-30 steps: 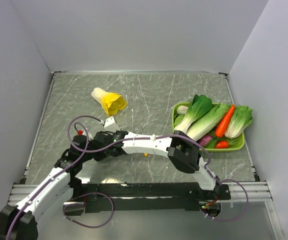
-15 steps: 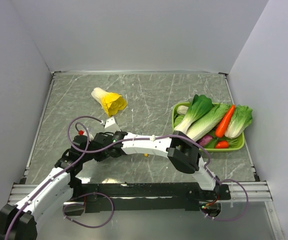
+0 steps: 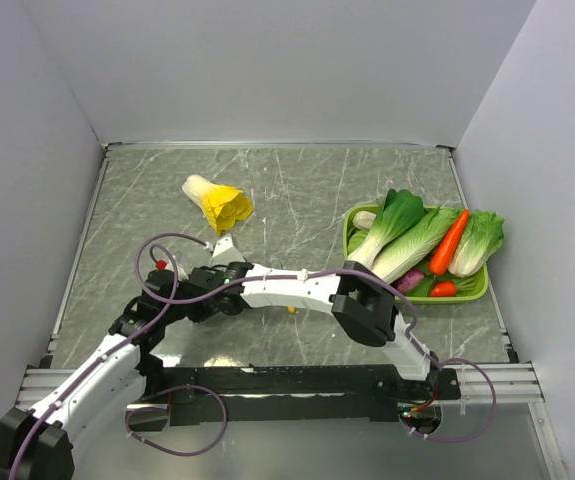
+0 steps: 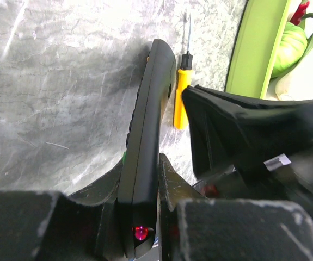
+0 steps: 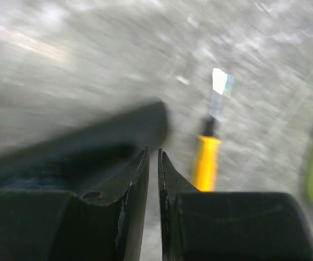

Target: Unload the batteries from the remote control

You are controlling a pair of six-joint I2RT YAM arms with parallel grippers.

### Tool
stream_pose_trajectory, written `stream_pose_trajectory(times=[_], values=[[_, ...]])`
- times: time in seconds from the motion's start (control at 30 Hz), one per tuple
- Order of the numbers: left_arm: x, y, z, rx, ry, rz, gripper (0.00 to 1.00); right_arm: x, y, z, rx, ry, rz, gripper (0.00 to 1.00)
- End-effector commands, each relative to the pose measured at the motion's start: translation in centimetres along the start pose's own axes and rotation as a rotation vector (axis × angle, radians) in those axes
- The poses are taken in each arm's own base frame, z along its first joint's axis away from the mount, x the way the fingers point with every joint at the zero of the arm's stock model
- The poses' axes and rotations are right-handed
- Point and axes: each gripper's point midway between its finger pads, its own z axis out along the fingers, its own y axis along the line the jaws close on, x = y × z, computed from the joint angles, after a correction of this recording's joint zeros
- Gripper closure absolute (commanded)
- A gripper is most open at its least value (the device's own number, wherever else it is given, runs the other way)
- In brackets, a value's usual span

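Note:
The remote control (image 4: 148, 125), a slim black bar, stands on edge above the table in the left wrist view, and my left gripper (image 4: 141, 168) is shut on its near end, where a red light glows. My right gripper (image 5: 152, 153) is shut with nothing between its fingers. It hovers right beside the remote (image 5: 96, 138), which is blurred in that view. In the top view both grippers meet at the front left, the left gripper (image 3: 185, 296) and the right gripper (image 3: 219, 280) close together. The batteries are hidden.
A yellow-handled screwdriver (image 4: 181, 100) lies on the marble table just right of the remote. A green tray (image 3: 352, 240) of vegetables sits at the right. A yellow-white cabbage (image 3: 217, 203) lies at the back left. Grey walls surround the table.
My right arm has edged slightly toward the back left beside the remote. The left arm and the remote stay put.

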Motion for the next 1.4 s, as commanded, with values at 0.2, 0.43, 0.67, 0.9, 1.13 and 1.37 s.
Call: stream_pose_trajectory(times=[0.2, 0.43, 0.67, 0.9, 1.13, 1.37], values=[[-0.5, 2.9, -0.1, -0.151, -0.036, -0.010, 0.99, 2.2, -5.6, 0.7, 0.176, 0.055, -0.122, 0.81], [-0.1, 2.4, -0.1, -0.118, -0.017, -0.002, 0.99, 0.4, -3.3, -0.2, -0.090, 0.015, -0.014, 0.78], [0.1, 2.2, 0.0, -0.103, 0.000, 0.011, 0.99, -2.0, -3.5, -1.0, -0.244, -0.036, 0.104, 0.66], [0.1, 2.1, 0.0, -0.098, 0.000, 0.011, 0.99, -2.4, -1.6, -0.8, -0.474, -0.020, 0.169, 0.57], [0.2, 2.0, -0.1, -0.090, 0.002, 0.011, 0.99, -1.8, -0.4, -0.6, -0.591, 0.010, 0.213, 0.53], [0.1, 2.0, 0.0, -0.092, -0.002, 0.011, 0.99, -2.3, -0.7, -0.6, -0.590, -0.009, 0.242, 0.53]])
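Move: The battery cover on the remote's right-hand end is almost at the right hand's fingertips, about 1 cm ahead and 1 cm below. From the left hand, which holds the remote's other end, it lies some 8 cm to the right and 4 cm ahead, about 1 cm lower. From the right hand, the yellow screwdriver lies roughly 7 cm to the right and 1 cm ahead, 6 cm lower, and the yellow-wrapped cabbage some 18 cm ahead and 7 cm left, 4 cm below. The right fingertips come free of the battery cover and shoot about 5.5 cm right, past the remote's end, dipping as they go. They then swing back left, rising and sinking again towards the cover, while the wrist rolls and tips down some 30 degrees and the fingers open to about half. The left hand keeps the remote pinched and stays put. ##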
